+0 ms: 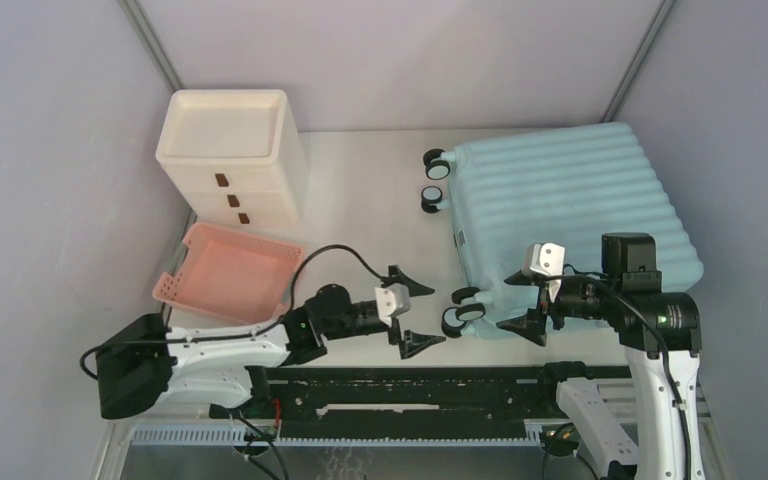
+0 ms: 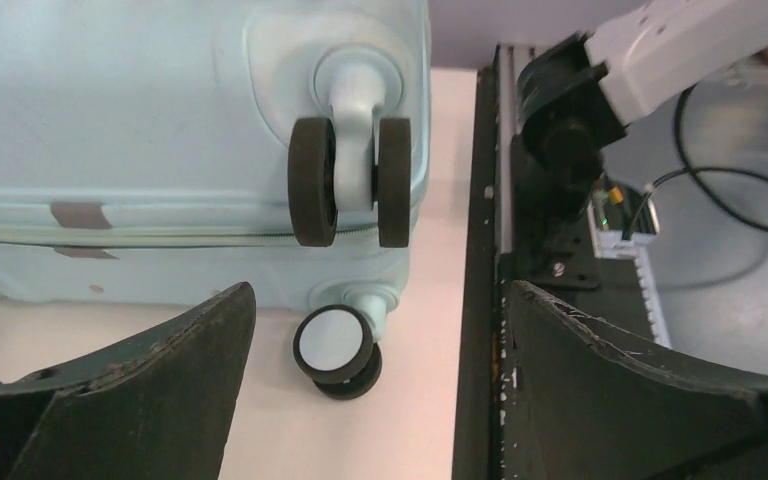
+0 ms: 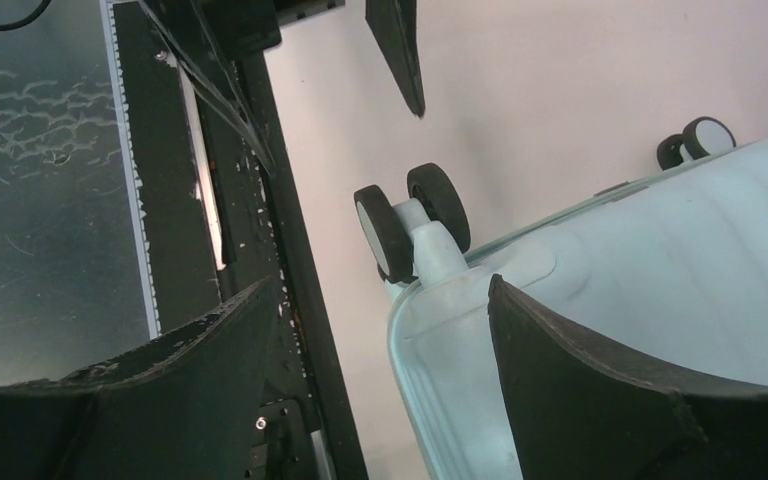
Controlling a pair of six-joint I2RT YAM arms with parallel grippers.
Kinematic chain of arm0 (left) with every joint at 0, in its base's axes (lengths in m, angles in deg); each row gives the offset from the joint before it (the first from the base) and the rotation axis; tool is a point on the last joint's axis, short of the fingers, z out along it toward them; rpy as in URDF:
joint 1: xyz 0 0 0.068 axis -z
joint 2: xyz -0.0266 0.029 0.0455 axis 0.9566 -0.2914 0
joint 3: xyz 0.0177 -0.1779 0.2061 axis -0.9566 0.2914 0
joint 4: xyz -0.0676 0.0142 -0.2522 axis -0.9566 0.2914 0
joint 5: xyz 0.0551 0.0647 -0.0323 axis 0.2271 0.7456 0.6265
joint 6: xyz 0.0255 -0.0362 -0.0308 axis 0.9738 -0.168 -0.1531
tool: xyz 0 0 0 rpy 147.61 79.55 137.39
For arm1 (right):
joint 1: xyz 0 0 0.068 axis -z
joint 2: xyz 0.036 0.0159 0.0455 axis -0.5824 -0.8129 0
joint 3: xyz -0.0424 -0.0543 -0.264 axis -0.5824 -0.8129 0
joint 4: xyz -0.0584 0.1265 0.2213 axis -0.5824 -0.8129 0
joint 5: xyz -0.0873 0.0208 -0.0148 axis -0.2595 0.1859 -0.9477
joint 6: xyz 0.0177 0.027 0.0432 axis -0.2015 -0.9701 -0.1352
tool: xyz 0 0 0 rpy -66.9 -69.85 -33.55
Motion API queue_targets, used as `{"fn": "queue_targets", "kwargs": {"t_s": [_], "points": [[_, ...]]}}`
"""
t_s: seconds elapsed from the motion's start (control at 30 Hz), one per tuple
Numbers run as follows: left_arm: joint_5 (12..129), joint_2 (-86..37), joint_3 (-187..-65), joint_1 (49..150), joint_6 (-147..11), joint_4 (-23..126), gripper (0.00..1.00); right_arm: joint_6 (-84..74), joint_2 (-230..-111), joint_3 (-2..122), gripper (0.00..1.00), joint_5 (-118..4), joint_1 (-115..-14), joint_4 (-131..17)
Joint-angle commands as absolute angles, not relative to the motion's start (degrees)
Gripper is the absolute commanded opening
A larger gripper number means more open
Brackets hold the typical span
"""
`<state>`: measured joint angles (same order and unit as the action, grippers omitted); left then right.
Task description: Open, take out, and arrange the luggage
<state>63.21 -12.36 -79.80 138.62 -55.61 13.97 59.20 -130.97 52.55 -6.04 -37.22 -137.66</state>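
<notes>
The luggage (image 1: 570,200) is a pale aqua ribbed hard-shell suitcase lying flat and closed at the right of the table, its caster wheels (image 1: 434,165) pointing left. My left gripper (image 1: 412,311) is open just left of the near wheels (image 1: 462,314), touching nothing. In the left wrist view the luggage (image 2: 140,120) fills the top, with a double wheel (image 2: 350,180) and a lower wheel (image 2: 333,343) ahead of the open left gripper (image 2: 378,292). My right gripper (image 1: 524,303) is open over the luggage's near-left corner (image 3: 460,300); in the right wrist view the right gripper (image 3: 380,284) straddles that corner.
A cream-white drawer cabinet (image 1: 232,150) stands at the back left, with a shallow pink basket (image 1: 230,272) in front of it. A black rail (image 1: 410,392) runs along the near table edge. Grey walls close in on both sides.
</notes>
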Motion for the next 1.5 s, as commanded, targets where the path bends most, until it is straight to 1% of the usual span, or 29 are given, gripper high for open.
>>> {"fn": "queue_targets", "kwargs": {"t_s": [0.0, 0.27, 0.47, 0.57, 0.6, 0.63, 0.67, 0.7, 0.73, 0.83, 0.87, 0.93, 1.17, 1.33, 1.47], "points": [[66.7, -18.1, -86.5, 140.1, -51.6, 13.4, 1.0, 57.5, -130.8, 52.3, 0.84, -4.7, -36.2, -136.8], [70.5, -29.1, -92.9, 142.5, -55.2, 10.9, 1.0, 57.6, -131.0, 52.3, 0.84, -3.4, -36.1, -136.1], [70.6, -34.1, -94.0, 142.4, -55.9, 3.3, 1.0, 58.3, -132.3, 52.3, 0.83, -2.8, -36.1, -136.1], [69.6, -35.5, -95.9, 142.3, -55.9, 3.2, 0.93, 58.2, -132.5, 52.3, 0.83, -2.9, -36.1, -135.7], [69.5, -35.7, -96.3, 142.2, -57.4, 3.2, 0.88, 58.0, -132.6, 52.4, 0.83, -3.0, -36.1, -135.6], [69.1, -35.8, -96.5, 142.0, -58.2, 3.1, 0.81, 58.0, -132.6, 52.4, 0.83, -3.2, -36.1, -135.6], [68.6, -35.8, -96.6, 141.6, -59.2, 3.1, 0.67, 58.0, -132.5, 52.4, 0.83, -3.5, -36.1, -135.5], [68.0, -35.7, -96.8, 141.1, -61.3, 3.1, 0.5, 57.7, -132.5, 52.5, 0.83, -3.7, -36.1, -135.5], [67.7, -35.6, -96.8, 140.5, -62.4, 3.1, 0.38, 57.4, -132.3, 52.7, 0.83, -3.8, -36.1, -135.6], [65.7, -34.2, -96.8, 138.3, -68.6, 3.2, 0.18, 57.2, -132.0, 54.5, 0.83, -4.3, -36.1, -136.6], [64.9, -33.6, -97.2, 137.4, -70.7, 3.8, 0.07, 57.1, -132.0, 55.4, 0.83, -4.5, -36.1, -137.0], [62.5, -32.8, -98.5, 135.0, -74.9, 5.3, 0.01, 56.8, -132.5, 57.6, 0.83, -4.8, -36.1, -137.7], [58.8, -29.3, -103.5, 126.4, -85.6, 6.0, 0.0, 55.2, -136.4, 67.3, 0.83, -6.7, -36.3, -138.2], [57.1, -30.2, -112.4, 118.2, -94.7, 6.9, 0.0, 52.7, -139.6, 74.8, 0.83, -9.8, -36.4, -136.3], [58.4, -33.7, -120.6, 113.0, -98.7, 8.1, 0.0, 50.2, -141.1, 79.4, 0.86, -16.1, -36.4, -132.7]]}}
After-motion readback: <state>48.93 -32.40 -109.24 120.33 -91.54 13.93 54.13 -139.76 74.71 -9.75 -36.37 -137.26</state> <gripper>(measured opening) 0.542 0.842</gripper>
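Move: The suitcase's near lid wheel, a double wheel on the upper shell, lies about 8 cm to the right of the open left gripper, roughly 3 cm ahead and 3 cm lower. The near bottom wheel sits some 6 cm to the right, level in depth and about 17 cm below; the far lid wheel is about 31 cm ahead, 1 cm right and 2 cm lower. From the right gripper the near lid wheel is about 9 cm left, level in depth and 8 cm below. Bring the open left gripper about 8 cm right, slightly forward and down, onto the near lid wheel and pinch the pair between the fingers. Keeping that grip, swing the wheel up and forward, some 13 cm up, rolling the wrist about 30 degrees with the lid. As the lid comes up, raise the open right gripper about 9 cm and ease it forward. ##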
